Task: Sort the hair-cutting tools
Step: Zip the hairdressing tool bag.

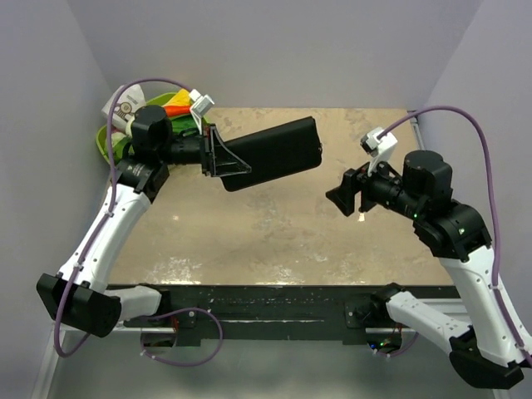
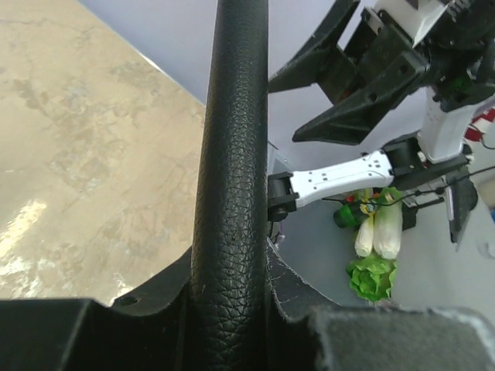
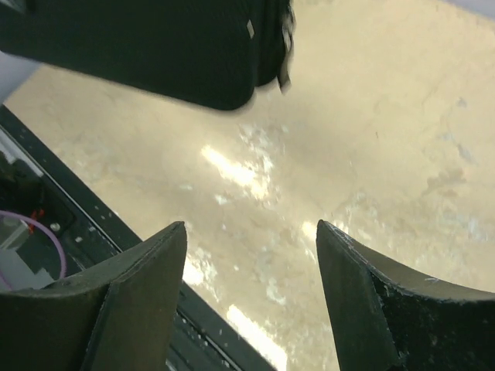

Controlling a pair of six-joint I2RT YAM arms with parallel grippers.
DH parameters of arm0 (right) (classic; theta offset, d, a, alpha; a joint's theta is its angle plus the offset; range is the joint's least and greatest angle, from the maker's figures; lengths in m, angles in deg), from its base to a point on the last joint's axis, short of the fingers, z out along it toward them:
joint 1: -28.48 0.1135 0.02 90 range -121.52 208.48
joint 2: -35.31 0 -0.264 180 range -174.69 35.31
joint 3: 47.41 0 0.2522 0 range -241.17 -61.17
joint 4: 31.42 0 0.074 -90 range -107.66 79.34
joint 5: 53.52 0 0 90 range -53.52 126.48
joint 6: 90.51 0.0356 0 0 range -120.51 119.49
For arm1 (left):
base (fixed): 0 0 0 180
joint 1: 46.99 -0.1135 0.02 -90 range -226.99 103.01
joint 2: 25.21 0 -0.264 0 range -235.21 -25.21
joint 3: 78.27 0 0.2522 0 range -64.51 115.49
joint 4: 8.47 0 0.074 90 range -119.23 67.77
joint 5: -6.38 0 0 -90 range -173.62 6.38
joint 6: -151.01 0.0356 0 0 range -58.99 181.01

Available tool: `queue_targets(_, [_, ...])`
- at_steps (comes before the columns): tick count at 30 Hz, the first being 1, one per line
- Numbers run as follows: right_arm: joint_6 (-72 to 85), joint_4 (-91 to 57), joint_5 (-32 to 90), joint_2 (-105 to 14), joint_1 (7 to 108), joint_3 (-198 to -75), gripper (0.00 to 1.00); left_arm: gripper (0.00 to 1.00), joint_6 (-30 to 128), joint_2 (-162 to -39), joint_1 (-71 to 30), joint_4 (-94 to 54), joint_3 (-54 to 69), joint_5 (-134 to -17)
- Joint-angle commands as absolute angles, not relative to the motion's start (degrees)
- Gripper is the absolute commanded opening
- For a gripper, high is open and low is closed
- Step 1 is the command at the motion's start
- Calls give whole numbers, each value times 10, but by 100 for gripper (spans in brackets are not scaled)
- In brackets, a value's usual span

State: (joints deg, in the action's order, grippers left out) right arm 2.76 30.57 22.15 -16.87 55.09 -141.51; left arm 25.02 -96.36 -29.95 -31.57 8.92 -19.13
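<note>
No hair-cutting tools show in any view. My left gripper point(image 1: 218, 158) is shut on one end of a flat black textured case point(image 1: 274, 154), holding it in the air above the back of the table. In the left wrist view the case point(image 2: 232, 154) runs edge-on straight up from between the fingers of the left gripper point(image 2: 232, 301). My right gripper point(image 1: 341, 199) hovers open to the right of the case, apart from it, with nothing between its fingers. In the right wrist view the right gripper point(image 3: 251, 232) looks down on bare table, and the case point(image 3: 155, 46) hangs at the top left.
A green basket point(image 1: 104, 141) with colourful toy food stands at the back left corner, behind the left arm. Grey walls close in the table on three sides. The black base rail point(image 1: 283, 301) runs along the near edge.
</note>
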Motion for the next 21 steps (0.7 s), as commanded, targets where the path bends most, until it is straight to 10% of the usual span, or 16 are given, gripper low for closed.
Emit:
queue_targets(1, [32,336,275,-150,550,-1367,70,0,348,-976,-304,-520,178,-240])
queue_targets(21, [21,158,122,-211,556,-1222,65,0,331,-1006,-303,-857,327,-383])
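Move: The closed tool bag is already in the left hand, its middle about 8 cm to that hand's right, 1 cm ahead and at much the same height. Its free end is some 18 cm to the right and 2 cm ahead. From the empty right hand that free end lies about 8 cm ahead, 5 cm to the left and perhaps 2 cm above. Open right hand sinks about 12 cm while left lowers the held bag and turns it some 35 degrees. ##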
